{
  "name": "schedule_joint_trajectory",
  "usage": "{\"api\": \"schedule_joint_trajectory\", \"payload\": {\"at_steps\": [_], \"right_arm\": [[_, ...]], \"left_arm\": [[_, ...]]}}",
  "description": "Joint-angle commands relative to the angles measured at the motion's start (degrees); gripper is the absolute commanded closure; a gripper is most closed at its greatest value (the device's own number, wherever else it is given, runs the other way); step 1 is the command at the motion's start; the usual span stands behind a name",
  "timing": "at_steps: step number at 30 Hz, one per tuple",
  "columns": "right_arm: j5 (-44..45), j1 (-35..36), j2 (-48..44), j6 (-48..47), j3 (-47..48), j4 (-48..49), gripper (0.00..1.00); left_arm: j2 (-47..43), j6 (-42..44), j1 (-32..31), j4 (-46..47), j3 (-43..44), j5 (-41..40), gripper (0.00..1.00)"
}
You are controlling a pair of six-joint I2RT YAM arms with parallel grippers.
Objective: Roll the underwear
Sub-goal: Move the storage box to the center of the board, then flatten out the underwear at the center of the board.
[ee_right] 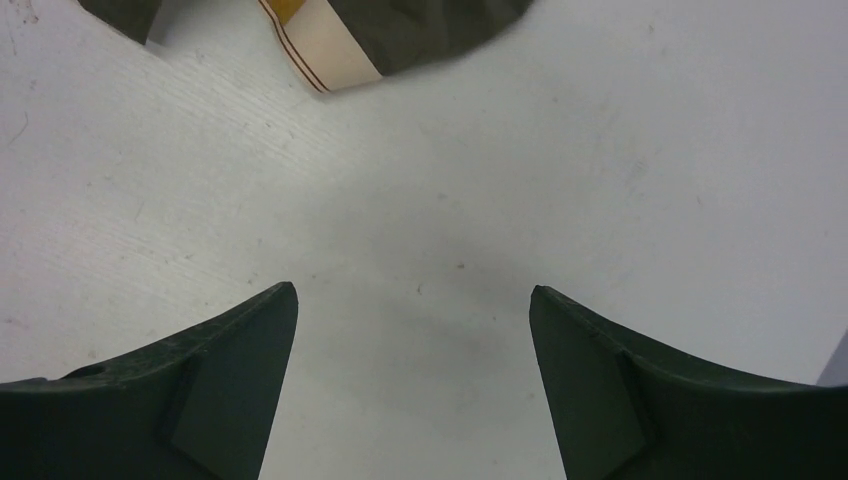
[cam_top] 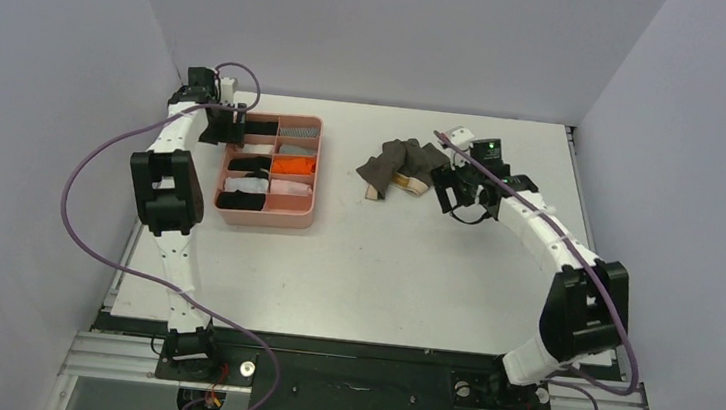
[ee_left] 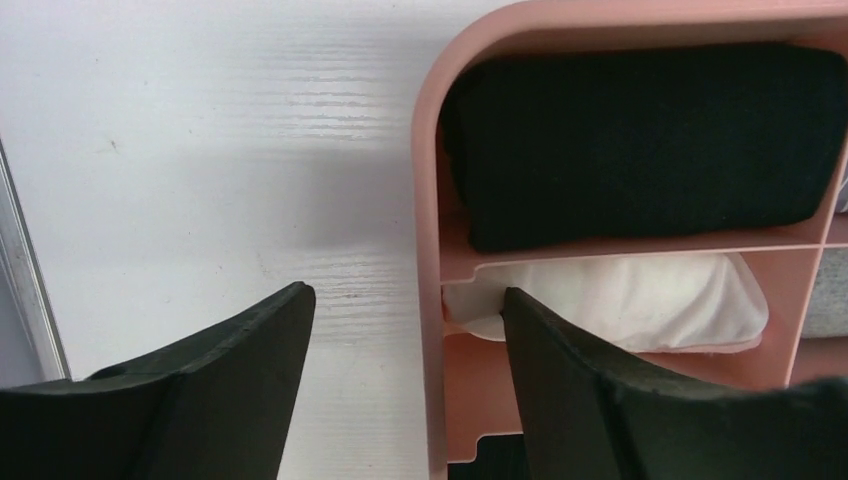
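The underwear (cam_top: 401, 166), dark grey-brown cloth with a beige waistband, lies crumpled on the white table right of the pink tray. Its edge and waistband (ee_right: 330, 50) show at the top of the right wrist view. My right gripper (cam_top: 445, 193) hovers just right of it, open (ee_right: 412, 290), with only bare table between the fingers. My left gripper (cam_top: 223, 129) is at the tray's far left corner. It is open (ee_left: 407, 292) and straddles the tray's wall (ee_left: 430, 200), one finger over the table and one finger inside the tray, gripping nothing.
The pink tray (cam_top: 262, 219) has several compartments holding rolled cloths: black (ee_left: 640, 140), white (ee_left: 640, 300), orange (cam_top: 293, 165), pink and grey striped. White walls close in the table on the left, back and right.
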Motion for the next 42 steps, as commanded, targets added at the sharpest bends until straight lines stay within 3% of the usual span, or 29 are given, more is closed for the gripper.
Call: {"api": "schedule_joint_trajectory", "payload": {"at_steps": [1, 4, 6, 15, 22, 24, 26, 29, 31, 35, 42], "right_arm": [[2.5, 4.5, 7.8, -1.0, 8.1, 3.5, 0.19], [3.1, 8.6, 13.5, -0.5, 13.7, 3.6, 0.20], [3.1, 11.0, 17.0, 0.3, 17.0, 3.4, 0.21], [0.8, 14.6, 31.3, 8.3, 27.8, 3.4, 0.29], [-2.6, 14.5, 38.2, 11.1, 31.7, 4.3, 0.33], [-4.1, 14.5, 39.7, 11.7, 33.5, 4.4, 0.42], [-6.1, 14.4, 40.4, 12.1, 35.2, 3.5, 0.59], [-9.5, 14.4, 39.0, 11.4, 36.2, 1.4, 0.88], [-10.6, 14.3, 36.7, 10.0, 35.9, -0.8, 1.00], [-15.5, 13.4, 29.5, 5.2, 33.5, -8.6, 1.00], [-22.7, 11.2, 14.6, -4.3, 22.4, -21.0, 1.00]], "left_arm": [[-3.2, -0.5, 0.4, 0.3, 1.9, 1.0, 0.26], [-7.1, -0.9, 0.5, 1.1, 0.6, 1.4, 0.14], [-10.5, -1.2, 0.5, 1.9, -1.5, 1.4, 0.11], [-31.1, -1.3, 0.4, 9.6, -21.1, 2.9, 0.09], [-40.9, -1.6, 0.3, 10.7, -30.6, 6.9, 0.09], [-42.6, -1.9, 0.3, 10.6, -32.0, 8.5, 0.09], [-44.2, -2.0, 0.2, 10.5, -33.2, 10.5, 0.09], [-46.9, -0.4, -0.7, 10.6, -35.1, 13.0, 0.08], [-48.8, 1.3, -1.8, 11.7, -37.0, 14.6, 0.09], [-53.1, 6.7, -5.8, 15.3, -42.2, 16.2, 0.08], [-59.4, 18.0, -22.4, 25.9, -54.6, 13.9, 0.07]]}}
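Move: The underwear lies crumpled some 14 cm to the right hand's left, about 7 cm farther out and 11 cm below it; beyond it, the storage box's middle is roughly 54 cm to that hand's left, 4 cm farther out and 9 cm lower. The left hand's opening fingers still straddle the box's left wall: the box's middle is about 14 cm to its right, 7 cm back and 3 cm lower, and the underwear some 53 cm right, 4 cm back and 3 cm lower. The underwear is what the right hand goes for: it sweeps left and somewhat forward, sinks about 11 cm in all, shuts on the cloth towards its left part, then lifts some 9 cm while drawing back, turning counter-clockwise. The left hand opens wider and leaves the box wall, rising about 15 cm and pulling back, then swings right over the box towards the underwear, turning some 30 degrees clockwise. ##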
